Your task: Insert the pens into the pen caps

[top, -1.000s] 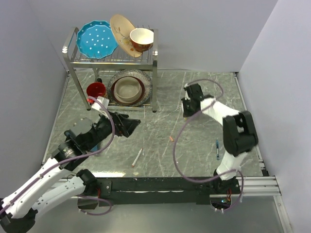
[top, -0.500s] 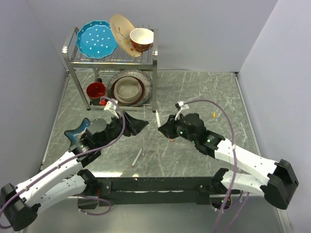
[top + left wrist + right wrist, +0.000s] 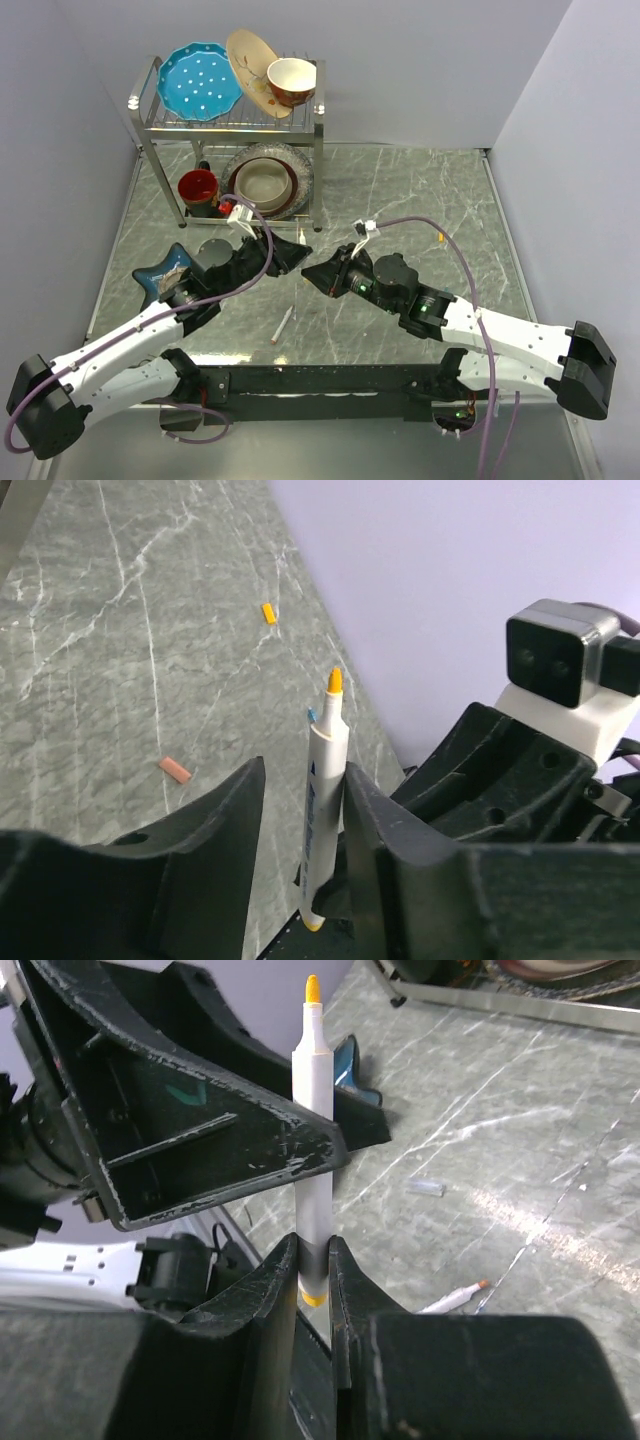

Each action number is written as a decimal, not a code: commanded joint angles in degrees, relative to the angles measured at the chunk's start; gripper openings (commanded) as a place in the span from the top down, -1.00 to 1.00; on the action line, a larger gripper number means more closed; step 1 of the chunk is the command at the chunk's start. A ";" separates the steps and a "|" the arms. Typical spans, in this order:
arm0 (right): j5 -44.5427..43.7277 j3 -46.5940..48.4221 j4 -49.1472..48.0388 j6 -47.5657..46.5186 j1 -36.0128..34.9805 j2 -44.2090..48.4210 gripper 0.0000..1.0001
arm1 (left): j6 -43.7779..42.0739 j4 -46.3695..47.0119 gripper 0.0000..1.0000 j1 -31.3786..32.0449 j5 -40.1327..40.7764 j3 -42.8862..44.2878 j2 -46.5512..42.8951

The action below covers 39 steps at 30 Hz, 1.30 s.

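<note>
A white pen (image 3: 313,1090) with a yellow tip and yellow end stands upright, my right gripper (image 3: 314,1245) shut on its lower barrel. My left gripper (image 3: 303,780) straddles the same pen (image 3: 324,810). Its right finger touches the barrel and its left finger (image 3: 215,810) stands apart, so it is open. Both grippers meet mid-table, left gripper (image 3: 290,254) facing right gripper (image 3: 318,276). A second white pen (image 3: 282,325) with an orange tip lies on the table. Loose pen caps lie on the marble: a yellow-orange one (image 3: 268,613), a salmon one (image 3: 174,770), a clear one (image 3: 425,1187).
A metal dish rack (image 3: 230,120) with plates and bowls stands at the back left, a red cup (image 3: 198,186) beneath it. A blue star-shaped dish (image 3: 165,272) lies beside my left arm. Grey walls close the table on three sides.
My right arm has swung to the middle of the table. The right gripper carried the pen toward the left gripper, whose jaws have narrowed around the barrel.
</note>
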<state>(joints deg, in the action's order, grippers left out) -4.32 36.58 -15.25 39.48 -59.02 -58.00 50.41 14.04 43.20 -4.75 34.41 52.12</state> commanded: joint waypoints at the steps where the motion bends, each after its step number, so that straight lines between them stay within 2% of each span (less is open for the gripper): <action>1: -4.12 -0.80 -6.20 1.65 -0.92 0.17 1.00 | -0.84 3.71 0.28 0.22 -1.31 -0.58 -1.40; 5: -5.70 -0.63 -6.73 1.82 -1.27 -0.10 1.00 | -0.75 4.85 0.17 0.22 -2.89 -1.01 -1.32; 10: -7.46 -1.42 -7.69 2.26 -1.44 0.69 1.00 | -0.75 5.82 0.25 0.22 -3.94 -1.54 -0.79; 13: -7.20 -1.25 -8.22 2.70 -1.62 0.43 1.00 | -0.93 6.78 0.45 0.22 -4.30 -1.54 -0.61; 14: -6.94 -1.16 -8.31 2.62 -1.62 0.34 1.00 | -1.02 7.40 0.65 0.22 -4.82 -1.54 -0.35; 16: -5.45 -0.98 -8.83 2.44 -1.79 0.08 0.99 | -1.11 7.75 0.85 0.22 -5.35 -1.37 -0.26; 17: -4.74 -0.98 -8.92 1.92 -1.80 0.08 0.94 | -1.54 7.67 0.96 0.22 -5.53 -1.11 -0.26; 18: -4.13 -0.98 -9.01 1.82 -1.80 0.08 0.85 | -1.81 7.23 0.98 0.22 -5.70 -1.02 -0.44; 19: -3.34 -0.89 -8.40 1.56 -1.80 0.25 0.60 | -2.24 6.79 0.98 0.22 -5.71 -0.84 -0.61; 21: -3.50 -0.72 -6.91 0.69 -1.80 1.13 0.35 | -4.00 4.95 0.98 0.22 -4.83 0.47 -1.49; 22: -4.38 -0.72 -4.99 0.16 -1.80 1.48 0.16 | -4.70 1.63 0.98 0.22 -4.13 1.26 -1.93; 25: -10.61 -0.11 2.20 -2.30 -1.80 3.67 -0.03 | -8.92 -5.92 0.98 0.13 -0.97 5.83 -3.69; 28: -17.72 2.00 10.19 -6.86 -0.92 5.79 -0.12 | -13.84 -11.83 0.98 0.22 1.85 11.36 -5.01; 31: -25.11 5.86 19.59 -10.04 4.07 5.88 -0.13 | -19.20 -18.69 0.98 0.22 3.69 15.85 -5.97; 32: -25.21 6.83 21.29 -10.48 9.49 5.62 -0.13 | -22.00 -21.31 0.98 0.22 3.79 17.25 -6.41; 35: -25.39 8.51 25.34 -11.97 17.69 4.74 -0.11 | -27.11 -24.40 0.98 0.22 2.74 18.58 -7.55; 36: -25.74 9.12 26.05 -12.15 23.11 3.78 -0.11 | -28.34 -26.15 0.98 0.22 2.04 18.67 -7.73; 38: -25.22 10.00 27.72 -12.50 27.98 2.11 -0.10 | -31.68 -27.14 0.98 0.22 -0.25 18.41 -8.61; 39: -24.69 11.14 28.25 -12.42 32.87 -0.08 -0.09 | -32.48 -27.66 0.98 0.22 -0.86 18.06 -8.96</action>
<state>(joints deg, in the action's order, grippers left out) -26.02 43.90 6.66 29.36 -36.27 -54.26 26.28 -7.29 43.22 -3.27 51.90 43.92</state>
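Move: The yellow-tipped pen stands upright in the right hand, gripped near its lower end, its middle about 4 cm above that hand point. The left hand's still-open fingers already straddle it, its middle about 1 cm above their hand point. On the table some 22 cm below the right hand, the orange cap lies 5 cm ahead and 9 cm right, the red-tipped pen 6 cm back and 9 cm left, and the yellow cap roughly 19 cm ahead and 33 cm right. Barely shifting, the left hand eases about 1 cm back and up and shuts its fingers around the pen above the right hand's grip. Only then do the right fingers open and let go, and that hand swings off right and forward about 20 cm, turning some 40 degrees clockwise, while the left lifts the pen about 9 cm and carries it slightly left, fingers tipping up. ##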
